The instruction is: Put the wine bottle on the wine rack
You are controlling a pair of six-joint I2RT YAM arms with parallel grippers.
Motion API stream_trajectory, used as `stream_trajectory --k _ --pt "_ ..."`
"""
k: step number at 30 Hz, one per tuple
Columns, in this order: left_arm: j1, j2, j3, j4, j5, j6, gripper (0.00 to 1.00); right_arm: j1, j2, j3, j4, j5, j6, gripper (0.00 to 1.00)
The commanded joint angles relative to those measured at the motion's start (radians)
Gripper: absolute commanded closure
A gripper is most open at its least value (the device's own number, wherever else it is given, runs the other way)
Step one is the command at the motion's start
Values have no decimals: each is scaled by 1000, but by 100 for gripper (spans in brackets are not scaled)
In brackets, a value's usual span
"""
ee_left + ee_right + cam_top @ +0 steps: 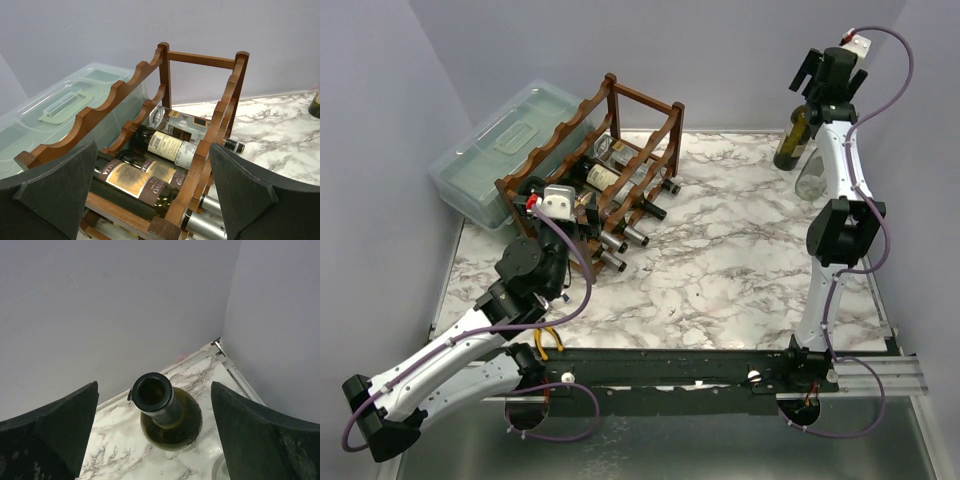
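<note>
A dark green wine bottle [792, 138] stands upright at the table's far right corner. My right gripper [812, 76] hovers just above its neck. In the right wrist view the bottle's open mouth [152, 392] lies between the two black fingers [60, 432], which stand wide apart and touch nothing; the right gripper [154, 390] is open. The reddish-brown wine rack [640, 125] stands at the far left with several bottles lying in its lower tiers [165, 147]. My left gripper [154, 147] is open, close in front of the rack's [220, 120] near end and holding nothing.
A translucent lidded plastic box [495, 150] sits behind and left of the rack, also in the left wrist view [60, 107]. A clear glass object [810, 182] stands just in front of the green bottle. Walls close in on the far and right sides.
</note>
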Motion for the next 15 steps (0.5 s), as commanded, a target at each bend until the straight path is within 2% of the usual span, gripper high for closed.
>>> stream_trajectory --k 1,6,10,15 --pt "0 1 30 6 5 2 6 -2 92 76 48 -26 -59 6" --pt "0 0 27 7 -3 14 6 -2 119 35 147 6 -86 12" --pt "0 14 27 14 -12 27 6 -3 137 29 195 15 -96 23" --pt "0 30 25 15 -11 31 6 -3 173 9 262 15 -140 24"
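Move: The green wine bottle stands upright just in front of my right fingers, its middle about 3 cm ahead, 1 cm to the right and some 16 cm below; its mouth is only a little below finger height. The clear bottle stands behind it to the right, roughly 5 cm back and 7 cm right of my right hand, about 16 cm below. From my left hand the green wine bottle is some 38 cm ahead, 52 cm right and 20 cm down. I bring my open right hand down about 4 cm while reaching about 3.5 cm forward, so that the fingers pass either side of the green wine bottle's neck, then ease back up about a centimetre. As I settle, the fingers start to close but stay far wider than the neck, and the hand rolls slightly, its left side dipping. ##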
